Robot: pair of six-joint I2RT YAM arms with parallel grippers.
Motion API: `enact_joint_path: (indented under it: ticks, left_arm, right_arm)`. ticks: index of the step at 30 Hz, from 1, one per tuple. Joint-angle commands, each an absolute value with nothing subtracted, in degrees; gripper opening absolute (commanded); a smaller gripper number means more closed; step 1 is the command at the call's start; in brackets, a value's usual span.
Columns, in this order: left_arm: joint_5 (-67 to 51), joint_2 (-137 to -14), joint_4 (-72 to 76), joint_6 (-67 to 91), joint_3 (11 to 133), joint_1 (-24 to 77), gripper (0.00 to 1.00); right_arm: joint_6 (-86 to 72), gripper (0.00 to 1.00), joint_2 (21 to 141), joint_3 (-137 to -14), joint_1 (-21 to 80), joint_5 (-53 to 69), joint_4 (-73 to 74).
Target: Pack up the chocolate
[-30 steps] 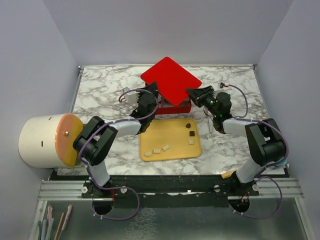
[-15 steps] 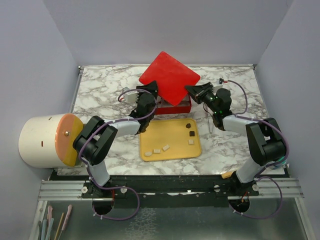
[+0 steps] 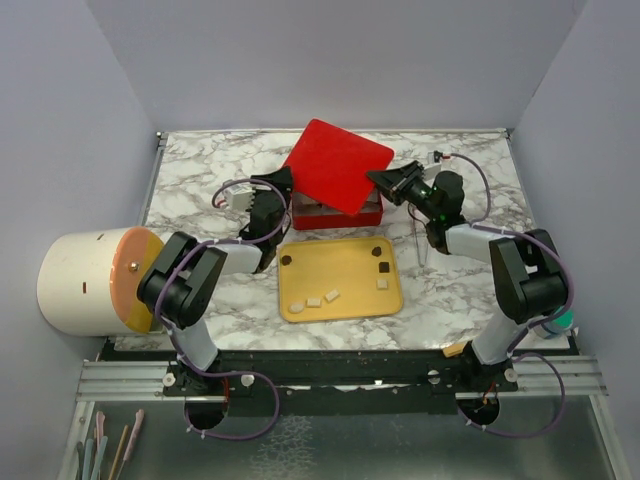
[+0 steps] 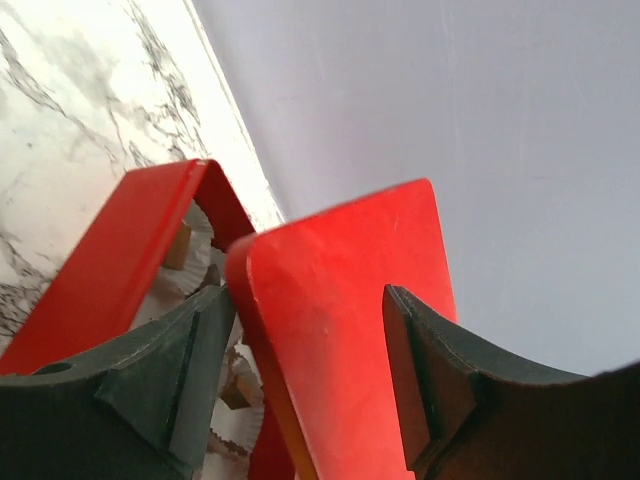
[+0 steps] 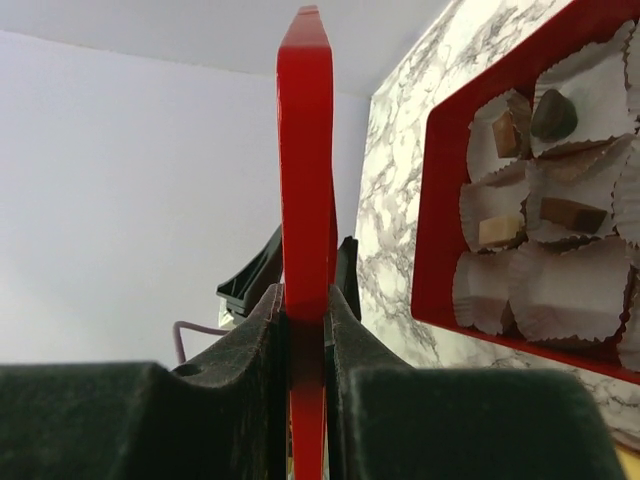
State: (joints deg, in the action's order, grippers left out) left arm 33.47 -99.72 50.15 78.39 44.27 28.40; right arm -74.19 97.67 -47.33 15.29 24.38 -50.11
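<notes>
The red lid [image 3: 335, 165] is tilted up over the red box [image 3: 335, 213], and my right gripper [image 3: 378, 181] is shut on its right edge. The right wrist view shows the lid [image 5: 305, 150] edge-on, clamped in my right gripper [image 5: 305, 295]. Beside it the box [image 5: 440, 200] holds white paper cups with chocolate pieces [image 5: 553, 115]. My left gripper [image 3: 283, 183] stands open at the lid's left side. Its fingers straddle the lid [image 4: 340, 290] with gaps, gripping nothing. More chocolate, dark [image 3: 381, 266] and pale [image 3: 313, 301], lies on the yellow tray [image 3: 340, 278].
A big white cylinder with an orange face [image 3: 95, 280] lies at the table's left edge. Grey walls close in the back and both sides. A purple cable [image 3: 235, 190] loops near the left wrist.
My left gripper has opened and pulled back leftward off the lid. The right gripper has tightened on the lid's edge, and the lid has swung and tipped up over the box.
</notes>
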Motion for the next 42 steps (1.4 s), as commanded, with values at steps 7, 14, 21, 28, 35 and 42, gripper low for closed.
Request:
enact_joint_path:
  ticks: [7, 14, 21, 28, 35, 42]
  left_arm:
    - [28.4, -95.9, 54.8, 70.1, 41.0, 22.8, 0.68]
    - [27.0, -96.4, 56.0, 68.6, 40.6, 20.1, 0.67]
    - [25.8, -97.2, 56.3, 67.4, 41.2, 18.4, 0.66]
    - [22.8, -99.6, 56.6, 66.3, 43.0, 17.9, 0.65]
    - [20.3, -102.4, 57.0, 65.1, 44.6, 17.6, 0.65]
    - [18.4, -106.1, 57.1, 64.6, 46.8, 17.6, 0.64]
  right_arm:
    - [-72.5, 0.01, 100.0, -58.0, 9.6, 36.1, -45.9]
    - [-69.4, 0.01, 106.3, -66.3, 6.3, 48.5, -38.3]
    - [-63.7, 0.01, 111.3, -73.4, 5.1, 56.6, -29.8]
    - [-63.5, 0.01, 116.5, -76.9, 4.8, 62.2, -30.2]
    - [-63.1, 0.00, 120.1, -78.1, 4.7, 64.0, -31.4]
    - [-62.7, 0.00, 123.8, -81.8, 4.5, 65.2, -30.3]
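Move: The red box, to which the right hand is bringing its lid, has its middle about 9 cm to that hand's left, 2 cm ahead and some 12 cm below. The yellow tray is about 18 cm back, 8 cm left and 15 cm below; the pink tongs are 5 cm back, 11 cm right and 15 cm below. From the empty left hand the lid's middle lies 11 cm right, 3 cm ahead and about level, the box 10 cm right, straight across, 9 cm below. Rising forward about 5 cm and drifting slightly right, the right hand keeps its pinch on the lid's right edge, then turns nearly 30 degrees counter-clockwise to square it with the box while sinking some 9 cm from the peak. The left hand, fingers still open, backs left past the box's left side, then eases forward, down and a little back right, its left side rolling up. ##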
